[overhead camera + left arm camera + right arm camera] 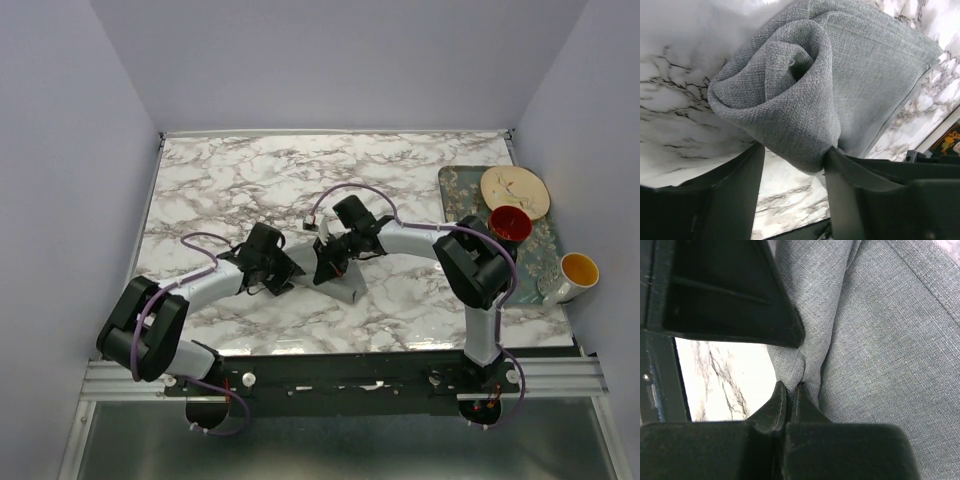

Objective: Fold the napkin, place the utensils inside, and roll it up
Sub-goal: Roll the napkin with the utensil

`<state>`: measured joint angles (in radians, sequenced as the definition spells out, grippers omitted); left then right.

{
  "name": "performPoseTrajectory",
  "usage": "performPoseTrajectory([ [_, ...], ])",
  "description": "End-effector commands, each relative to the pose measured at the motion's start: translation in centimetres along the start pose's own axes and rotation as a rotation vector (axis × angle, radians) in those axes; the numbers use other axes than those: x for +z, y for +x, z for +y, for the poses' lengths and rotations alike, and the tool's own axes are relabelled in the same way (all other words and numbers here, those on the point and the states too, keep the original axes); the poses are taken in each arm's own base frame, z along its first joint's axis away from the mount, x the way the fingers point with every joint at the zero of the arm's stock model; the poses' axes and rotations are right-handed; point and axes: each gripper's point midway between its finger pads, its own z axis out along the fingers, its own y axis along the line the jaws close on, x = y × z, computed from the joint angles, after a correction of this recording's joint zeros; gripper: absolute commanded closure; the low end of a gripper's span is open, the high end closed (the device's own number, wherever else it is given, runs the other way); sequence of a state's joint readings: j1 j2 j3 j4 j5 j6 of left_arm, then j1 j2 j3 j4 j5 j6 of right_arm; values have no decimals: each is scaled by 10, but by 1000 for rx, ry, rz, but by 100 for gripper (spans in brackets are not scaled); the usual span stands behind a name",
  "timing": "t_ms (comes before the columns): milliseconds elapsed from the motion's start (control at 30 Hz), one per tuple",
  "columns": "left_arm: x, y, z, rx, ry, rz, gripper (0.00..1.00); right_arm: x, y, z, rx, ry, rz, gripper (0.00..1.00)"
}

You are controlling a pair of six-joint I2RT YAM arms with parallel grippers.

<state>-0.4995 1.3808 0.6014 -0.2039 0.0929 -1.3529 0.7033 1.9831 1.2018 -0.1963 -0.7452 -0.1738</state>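
Note:
The grey-green napkin [349,289] lies partly rolled at the table's middle, between both grippers. In the left wrist view the rolled end of the napkin [790,90] shows as a spiral, with a flat layer behind it. My left gripper [796,150] has its fingers on either side of the roll's lower end and touching it; from above, the left gripper [288,270] sits left of the cloth. My right gripper [790,389] pinches a fold of the napkin [880,340], fingers nearly together; it also shows from above [328,264]. No utensils are visible.
A floral grey tray [455,185] sits at the right edge with a cream plate [514,188] and a red cup [509,222] on it. A white mug with a yellow inside [578,272] stands at its near corner. The table is marble-patterned [230,180].

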Motion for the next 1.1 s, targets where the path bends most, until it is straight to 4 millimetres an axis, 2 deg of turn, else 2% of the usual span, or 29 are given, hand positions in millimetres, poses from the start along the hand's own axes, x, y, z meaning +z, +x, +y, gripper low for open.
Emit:
performPoseTrajectory([
  [0, 9, -25, 1, 21, -50, -126, 53, -5, 33, -22, -43, 127, 93, 99],
  [33, 12, -29, 3, 37, -63, -143, 55, -6, 36, -25, -50, 142, 101, 99],
  [133, 14, -38, 3, 65, -64, -170, 73, -7, 39, -29, -44, 165, 117, 97],
  [167, 14, -38, 2, 70, -59, -169, 83, -7, 37, -28, -38, 165, 116, 94],
  [200, 14, -36, 0, 77, -57, -161, 87, -7, 35, -26, -28, 166, 114, 85],
  [267, 13, -28, -2, 70, -45, -129, 95, -9, 24, -20, -6, 199, 109, 76],
  [300, 13, -27, -2, 65, -42, -121, 96, -11, 25, -16, 14, 210, 124, 70],
  [367, 11, -21, -5, 61, -32, -108, 100, -13, 14, -3, 85, 263, 106, 61],
  [433, 8, -18, -8, 57, -29, -104, 100, -15, 11, 9, 224, 288, 93, 58],
  [500, 6, -15, -15, 57, -16, -98, 100, -23, 7, 15, 274, 348, 80, 56],
  [600, 4, -9, -19, 56, -18, -84, 100, -27, 0, 21, 294, 444, 63, 51],
  [700, 3, -3, -18, 51, -33, -69, 100, -20, -7, 28, 275, 473, 46, 48],
  [800, 2, 0, -21, 48, -28, -62, 100, -13, -15, 26, 274, 506, 36, 48],
  [933, 0, 2, -21, 53, -31, -60, 100, -22, -32, 17, 238, 589, -6, 44],
  [1067, 1, 3, -19, 50, -36, -57, 100, -29, -45, 20, 202, 587, -13, 43],
])
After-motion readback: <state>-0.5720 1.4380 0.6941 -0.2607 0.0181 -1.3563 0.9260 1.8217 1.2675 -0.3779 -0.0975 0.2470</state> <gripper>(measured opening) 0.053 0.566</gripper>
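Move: The rolled edge of the napkin already runs between my open left fingers. The spot I will shut on is about 2 cm ahead of that hand and 1 cm to its right, at fingertip height. From my right hand, whose closed fingers still pinch the roll farther along, that spot lies roughly 5 cm left and 2 cm ahead. The napkin's flat part spreads about 12 cm to the right of my left hand, 1 cm ahead and 2 cm lower. I take the roll over from right hand to left: my left hand slides about 2 cm forward, shuts on the rolled edge, then eases back and right a little over 1 cm each, keeping its pinch. Once the left has closed most of the way, my right fingers let go and open about halfway; that hand backs off some 3 cm, rises nearly 4 cm, turns clockwise about 25 degrees and starts forward again. ##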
